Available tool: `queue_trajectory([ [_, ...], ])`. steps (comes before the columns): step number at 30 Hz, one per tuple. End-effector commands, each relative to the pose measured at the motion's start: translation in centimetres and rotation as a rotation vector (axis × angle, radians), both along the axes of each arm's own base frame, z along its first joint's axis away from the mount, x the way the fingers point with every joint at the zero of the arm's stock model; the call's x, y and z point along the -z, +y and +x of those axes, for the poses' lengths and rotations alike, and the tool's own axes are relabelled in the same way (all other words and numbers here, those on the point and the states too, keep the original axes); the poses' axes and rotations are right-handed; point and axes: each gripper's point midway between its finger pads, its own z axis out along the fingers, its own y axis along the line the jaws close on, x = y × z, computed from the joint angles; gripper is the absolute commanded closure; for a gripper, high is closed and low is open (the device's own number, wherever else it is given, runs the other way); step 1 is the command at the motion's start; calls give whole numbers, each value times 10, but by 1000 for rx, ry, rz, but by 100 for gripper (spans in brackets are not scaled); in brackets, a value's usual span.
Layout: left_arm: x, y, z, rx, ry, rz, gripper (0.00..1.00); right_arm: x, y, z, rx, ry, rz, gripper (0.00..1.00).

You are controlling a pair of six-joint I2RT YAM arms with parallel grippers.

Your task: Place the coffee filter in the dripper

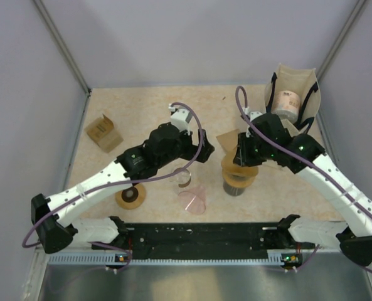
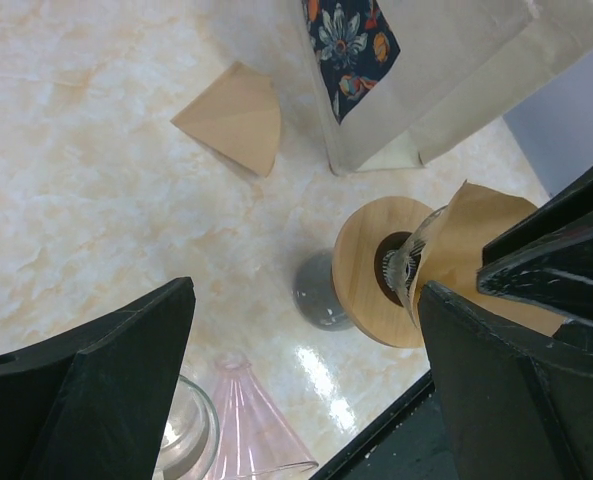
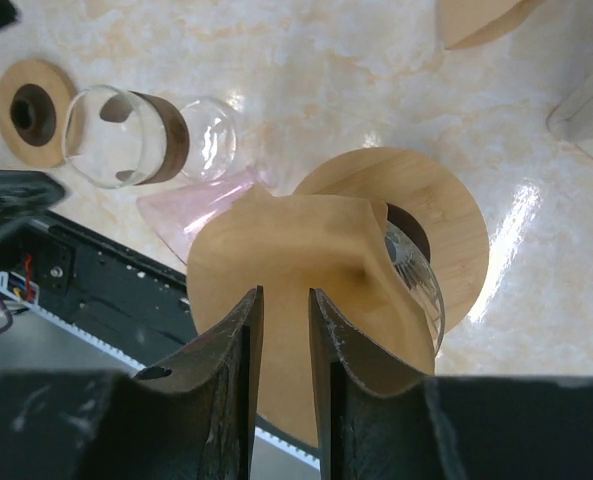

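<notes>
The dripper (image 3: 446,220) is a glass cone in a round wooden collar (image 2: 366,260), standing on a dark cup (image 1: 238,186) right of centre. A tan paper coffee filter (image 3: 276,250) lies bent over its mouth, one edge sticking up (image 2: 471,240). My right gripper (image 3: 286,300) hovers straight over it (image 1: 245,153). Its fingers stand a narrow gap apart, and the paper runs on unbroken beneath them, dented near the glass rim. My left gripper (image 2: 306,300) is wide open and holds nothing. It hangs just left of the dripper (image 1: 204,150).
A second folded filter (image 2: 234,125) lies flat by the cloth tote bag (image 1: 292,97). A pink cone (image 1: 192,200) and a clear glass vessel (image 3: 126,135) lie near the front rail. A wooden ring (image 1: 130,196) and a cardboard box (image 1: 103,133) sit at the left.
</notes>
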Motion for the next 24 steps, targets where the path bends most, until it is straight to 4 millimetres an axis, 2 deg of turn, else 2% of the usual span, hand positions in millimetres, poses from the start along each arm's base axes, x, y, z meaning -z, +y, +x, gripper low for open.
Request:
queue_trajectory([
  [1,-20,15,4,-55,-63,-31,1,17,3,6,-14,0,-18,75],
  [6,-19,19,5,-67,-63,-25,1,36,-9,12,35,6,-90,75],
  [13,-18,22,6,-78,-67,-16,1,58,-5,10,31,25,-76,75],
  [24,-20,25,7,-90,-73,-12,1,71,-5,13,33,31,-93,74],
])
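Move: Just below the right hand, some 8 cm down and about 1 cm ahead, is the dripper in its wooden collar, with the coffee filter already standing in it. From this hand the folded filter lies about 18 cm ahead and 3 cm left, the pink funnel some 15 cm left and 3 cm back, and the glass cup about 19 cm left and 4 cm ahead. From the left hand the dripper is roughly 10 cm right, 6 cm back and 10 cm below. Sinking about 7 cm almost straight down, the right hand takes its fingertips, kept a quarter open, into the mouth of the coffee filter in the dripper, then eases to a stop there, tilting only some 5 to 10 degrees. The left hand, empty and wide open, drifts about 2 cm left, away from the dripper. ##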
